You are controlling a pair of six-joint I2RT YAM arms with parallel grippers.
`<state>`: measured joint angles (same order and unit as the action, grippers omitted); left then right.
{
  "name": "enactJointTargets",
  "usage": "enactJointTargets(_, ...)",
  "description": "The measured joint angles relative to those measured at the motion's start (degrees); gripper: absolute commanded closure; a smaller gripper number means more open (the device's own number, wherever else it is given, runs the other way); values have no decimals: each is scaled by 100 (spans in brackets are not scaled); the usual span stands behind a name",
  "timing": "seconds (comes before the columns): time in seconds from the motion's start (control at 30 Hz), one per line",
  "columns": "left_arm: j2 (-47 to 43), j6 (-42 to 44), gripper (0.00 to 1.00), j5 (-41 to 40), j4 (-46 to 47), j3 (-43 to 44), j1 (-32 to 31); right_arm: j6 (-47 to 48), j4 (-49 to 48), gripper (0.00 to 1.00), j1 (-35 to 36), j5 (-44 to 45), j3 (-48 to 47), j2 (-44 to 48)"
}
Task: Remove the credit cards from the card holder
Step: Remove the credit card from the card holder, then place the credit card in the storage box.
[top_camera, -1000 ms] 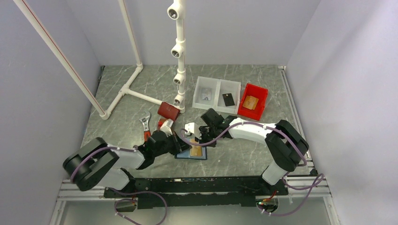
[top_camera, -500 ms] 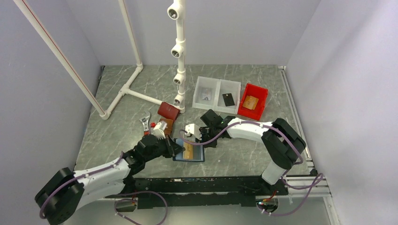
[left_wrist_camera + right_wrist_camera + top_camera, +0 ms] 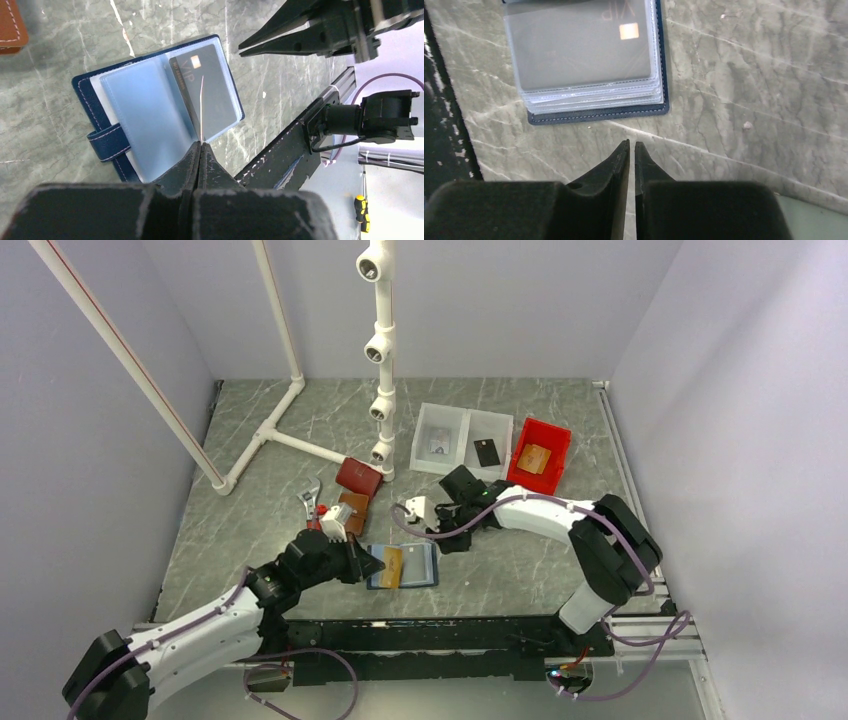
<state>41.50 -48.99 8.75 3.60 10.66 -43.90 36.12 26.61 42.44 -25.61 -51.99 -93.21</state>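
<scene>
The navy card holder lies open on the table, its clear sleeves facing up. A black VIP credit card sits in the top sleeve. My left gripper is shut on an orange-tan credit card. That card shows edge-on above the holder. My right gripper hovers just off the holder's far right corner. Its jaws stand a narrow slit apart with nothing between them.
Two clear bins and a red bin at the back right each hold a card. A dark red wallet, a brown wallet and a wrench lie left of the holder. A white pipe frame rises behind.
My left arm has drawn back toward the near left with the orange-tan card. My right gripper has come off the holder, shifted back right, and its jaws have parted slightly.
</scene>
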Motion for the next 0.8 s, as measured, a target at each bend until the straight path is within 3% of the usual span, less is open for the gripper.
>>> enactJointTargets(0.4, 358, 483, 100, 581, 352, 234, 0, 297, 516, 45, -721, -1394, -22, 960)
enactJointTargets(0.8, 1362, 691, 100, 1495, 1504, 669, -17, 398, 1106, 36, -791, -2800, -262, 984)
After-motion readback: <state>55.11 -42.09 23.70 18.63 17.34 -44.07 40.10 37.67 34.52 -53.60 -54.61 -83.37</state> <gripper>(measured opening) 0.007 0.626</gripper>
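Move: The gold credit card is already in the left fingers, and the right gripper it is being taken to stands about 11 cm to the left hand's right, 5 cm ahead and 5 cm lower. The open blue card holder lies some 3 cm right, 1 cm ahead and 7 cm below the left hand. From the right hand, the gold card is about 9 cm left, 5 cm back and 5 cm higher; the green card holder lies roughly 8 cm right and 9 cm ahead, near its height. The gold card, still pinched in the shut left fingers, is carried about 5 cm right and nearly as far up over the blue holder towards the right gripper, turning some 15 degrees clockwise. The right hand rises about 9 cm off the holder's right side, then draws back 3.5 cm, its fingers swinging up towards the card and spreading from nearly shut to well open. ##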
